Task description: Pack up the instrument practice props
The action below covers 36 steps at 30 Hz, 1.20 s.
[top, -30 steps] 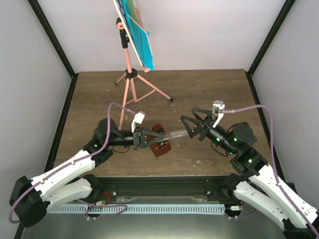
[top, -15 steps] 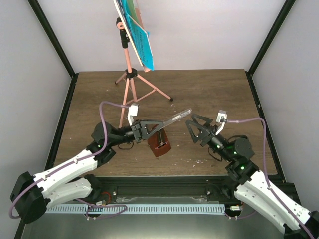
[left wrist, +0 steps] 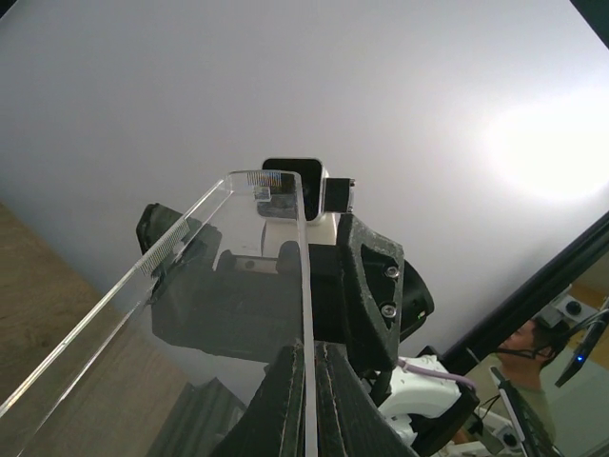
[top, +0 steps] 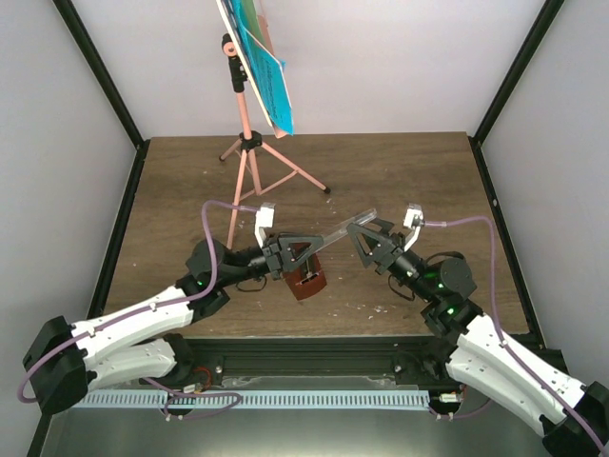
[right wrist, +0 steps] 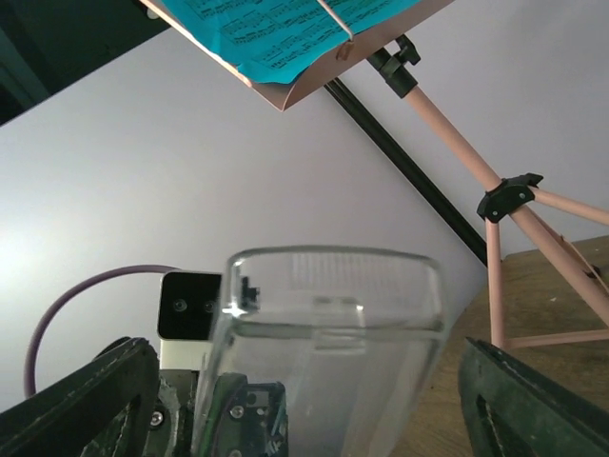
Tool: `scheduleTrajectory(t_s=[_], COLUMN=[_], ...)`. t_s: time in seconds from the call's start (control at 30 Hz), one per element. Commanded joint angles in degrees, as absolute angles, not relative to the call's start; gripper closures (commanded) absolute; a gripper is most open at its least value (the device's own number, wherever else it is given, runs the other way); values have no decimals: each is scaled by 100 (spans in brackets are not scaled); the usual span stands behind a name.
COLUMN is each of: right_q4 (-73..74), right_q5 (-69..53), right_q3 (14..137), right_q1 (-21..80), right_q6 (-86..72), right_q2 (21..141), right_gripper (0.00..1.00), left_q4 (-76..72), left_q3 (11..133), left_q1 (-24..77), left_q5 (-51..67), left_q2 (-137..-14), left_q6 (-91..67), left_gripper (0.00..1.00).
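Note:
My left gripper (top: 306, 250) is shut on the near edge of the clear plastic cover (top: 343, 228) and holds it off the table, slanting up to the right. In the left wrist view the cover (left wrist: 219, 286) rises from my pinched left gripper (left wrist: 309, 360). My right gripper (top: 365, 234) stands open around the cover's far end. In the right wrist view the cover (right wrist: 333, 314) fills the space between the fingers (right wrist: 533, 405), with a small gap on each side. The reddish-brown metronome (top: 305, 279) stands uncovered on the table under the left gripper. Blue sheet-music pages (top: 266, 71) rest on the pink music stand (top: 245, 124) at the back left.
The stand's tripod legs (top: 285, 171) spread over the back left of the wooden table (top: 419, 181). Black frame posts (top: 509, 76) and white walls close in the sides. In the right wrist view the stand's pole (right wrist: 457, 143) and pages (right wrist: 285, 29) rise behind the cover.
The left gripper has tilted the cover's far end upward and shifted slightly right. The right gripper pulled back, then came forward around the cover's raised end.

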State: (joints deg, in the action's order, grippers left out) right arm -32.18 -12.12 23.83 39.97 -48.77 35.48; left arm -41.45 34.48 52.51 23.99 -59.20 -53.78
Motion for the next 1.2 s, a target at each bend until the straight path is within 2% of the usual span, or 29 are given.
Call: scheduleTrajectory(t_s=[0.0, 0.1, 0.2, 0.57, 0.87, 0.9, 0.97, 1.0, 1.07, 1.17], right_q4=[-3511, -3524, -3535, -3655, -3615, -3583, -3417, -3284, -2925, -2206], right_q5=[-1060, -1021, -1023, -1098, -986, -974, -918, -888, -790, -603], right_q3=[2685, 2709, 2717, 2771, 2688, 2669, 2651, 2646, 2657, 2667], right_q1=[4116, 4135, 4145, 4159, 4158, 4157, 4157, 4157, 4159, 4160], right_q6=[-4908, -4869, -4921, -5148, -5109, -5064, -4949, -4875, -4693, -4299], right_q2=[3565, 3575, 3611, 3788, 3756, 3732, 3663, 3604, 3437, 3102], right_gripper=[19, 28, 33, 34, 52, 53, 54, 54, 53, 53], left_q4=[-4350, -4225, -4169, -4101, -3567, -3374, -2875, -2631, -1960, -1099], left_q3=[3653, 3682, 3690, 3676, 3735, 3762, 3795, 3786, 3709, 3389], left_q1=[5286, 5291, 5291, 5313, 5353, 5353, 5352, 5357, 5353, 5346], left_q5=[2318, 2308, 2278, 2285, 2234, 2172, 2001, 1896, 1645, 1249], left_q2=[-5968, -5947, -5937, -5995, -5954, -5916, -5734, -5600, -5272, -4682], left_q6=[-5112, -4996, -4912, -4758, -4410, -4336, -4147, -4064, -3879, -3819], left_gripper=[100, 100, 100, 100, 100, 95, 72, 56, 35, 23])
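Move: The left hand still holds the clear cover by its near end; the cover's middle is about 8 cm to that hand's right, 3 cm ahead and 1 cm up. From the right hand it is some 5 cm left, level ahead and about 1 cm up, the far end between the open fingers. From the left hand, the metronome stands roughly 8 cm ahead, 2 cm left and 28 cm below. Right fingers close partway to pinch the cover's far end; left fingers then open wide, sinking about 1.5 cm. ##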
